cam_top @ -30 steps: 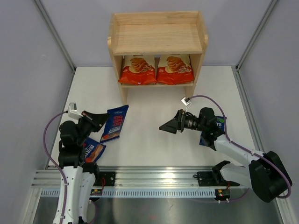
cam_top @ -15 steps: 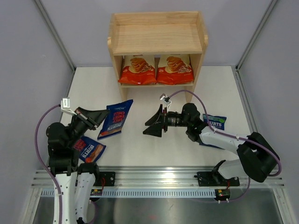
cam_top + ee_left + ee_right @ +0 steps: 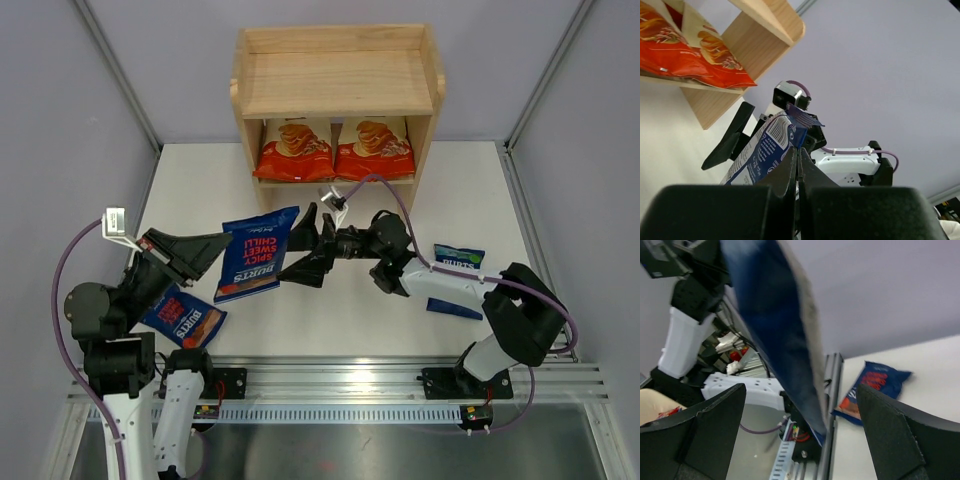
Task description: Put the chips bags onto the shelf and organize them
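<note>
A dark blue Burts chips bag (image 3: 257, 256) hangs tilted above the table, and my left gripper (image 3: 219, 245) is shut on its left edge. In the left wrist view the shut fingertips (image 3: 797, 150) pinch that bag (image 3: 762, 150). My right gripper (image 3: 306, 246) is open, its fingers to either side of the bag's right edge. The bag (image 3: 782, 335) passes between them in the right wrist view. A second Burts bag (image 3: 186, 315) lies at the near left, a third (image 3: 459, 259) at the right. Two cassava bags (image 3: 293, 150) (image 3: 374, 148) stand on the lower tier of the wooden shelf (image 3: 340, 80).
The shelf's top tier holds nothing. An aluminium rail (image 3: 340, 385) runs along the near edge of the table. Grey walls close in the left, right and back sides. The right arm (image 3: 440, 285) stretches across the middle of the table.
My left gripper has lifted the Burts bag. The right gripper has swept left, opened fully, and come round the bag's right edge.
</note>
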### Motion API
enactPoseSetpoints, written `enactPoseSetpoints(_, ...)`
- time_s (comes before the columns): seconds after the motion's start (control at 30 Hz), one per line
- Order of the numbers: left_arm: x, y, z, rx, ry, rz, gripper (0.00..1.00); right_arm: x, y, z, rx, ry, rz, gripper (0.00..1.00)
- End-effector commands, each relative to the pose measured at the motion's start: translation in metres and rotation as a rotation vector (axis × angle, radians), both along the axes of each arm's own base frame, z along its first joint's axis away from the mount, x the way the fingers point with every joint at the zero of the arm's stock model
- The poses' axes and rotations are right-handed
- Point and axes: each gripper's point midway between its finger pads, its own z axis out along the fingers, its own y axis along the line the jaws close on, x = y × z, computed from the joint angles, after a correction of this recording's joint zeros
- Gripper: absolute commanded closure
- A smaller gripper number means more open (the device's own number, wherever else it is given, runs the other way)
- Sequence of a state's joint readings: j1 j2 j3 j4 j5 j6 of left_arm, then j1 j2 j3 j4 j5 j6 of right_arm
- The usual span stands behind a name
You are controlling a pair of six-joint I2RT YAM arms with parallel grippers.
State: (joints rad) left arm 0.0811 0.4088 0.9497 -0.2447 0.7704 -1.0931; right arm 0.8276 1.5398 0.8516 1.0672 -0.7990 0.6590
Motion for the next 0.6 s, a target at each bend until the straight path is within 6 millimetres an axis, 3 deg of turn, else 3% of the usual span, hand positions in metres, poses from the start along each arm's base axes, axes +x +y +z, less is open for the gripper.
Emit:
enactPoseSetpoints(0.0, -0.026, -0.011, 0.028, -0.031, -0.066, -0.098, 1.0, -0.033, 0.014, 0.059, 0.163, -0.162, 0.09, 0.01)
enactPoseSetpoints(0.13, -0.032, -0.013, 0.036, -0.043, -0.096, -0.118, 1.0, -0.038, 0.029, 0.071, 0.195, -0.164, 0.101, 0.03)
enactPoseSetpoints(0.23, -0.03, -0.012, 0.036, -0.037, -0.091, -0.116, 1.0, -0.037, 0.028, 0.076, 0.22, -0.142, 0.1, 0.19)
enactPoseSetpoints(0.27, -0.028, -0.012, 0.035, -0.035, -0.09, -0.114, 1.0, -0.037, 0.027, 0.074, 0.215, -0.126, 0.097, 0.39)
enactPoseSetpoints(0.33, -0.026, -0.011, 0.034, -0.023, -0.093, -0.105, 1.0, -0.039, 0.023, 0.075, 0.22, -0.118, 0.092, 0.53)
enactPoseSetpoints(0.5, -0.013, -0.01, 0.027, 0.055, -0.11, -0.085, 1.0, -0.038, 0.015, 0.068, 0.15, -0.057, 0.045, 0.74)
enactPoseSetpoints(0.53, -0.014, -0.011, 0.028, 0.077, -0.13, -0.097, 1.0, -0.041, 0.01, 0.074, 0.149, -0.053, 0.038, 0.76)
enactPoseSetpoints(0.57, -0.015, -0.012, 0.028, 0.102, -0.148, -0.11, 0.98, -0.038, 0.01, 0.068, 0.108, -0.009, 0.018, 0.76)
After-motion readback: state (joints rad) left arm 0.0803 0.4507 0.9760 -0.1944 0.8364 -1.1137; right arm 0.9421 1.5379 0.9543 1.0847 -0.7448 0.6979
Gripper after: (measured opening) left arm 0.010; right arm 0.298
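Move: The right hand's open fingers point left at the blue sweet chilli bag, whose middle is about 7 cm to their left, some 4 cm back and 4 cm higher. The second blue bag lies on the table about 28 cm left, 2 cm farther out and 27 cm below; the left cassava bag on the shelf is roughly 38 cm straight ahead and 3 cm lower. For the left hand, already gripping the sweet chilli bag, its middle hangs about 6 cm right, 1 cm ahead and 9 cm below. The right fingers close from wide open and pinch the near, right-hand edge of the sweet chilli bag, after the hand has risen about 5 cm while coming back 4 cm and reaching 2–3 cm left. The left hand keeps its pinch on the other side, easing back and up a couple of centimetres, then partly forward and down again. ##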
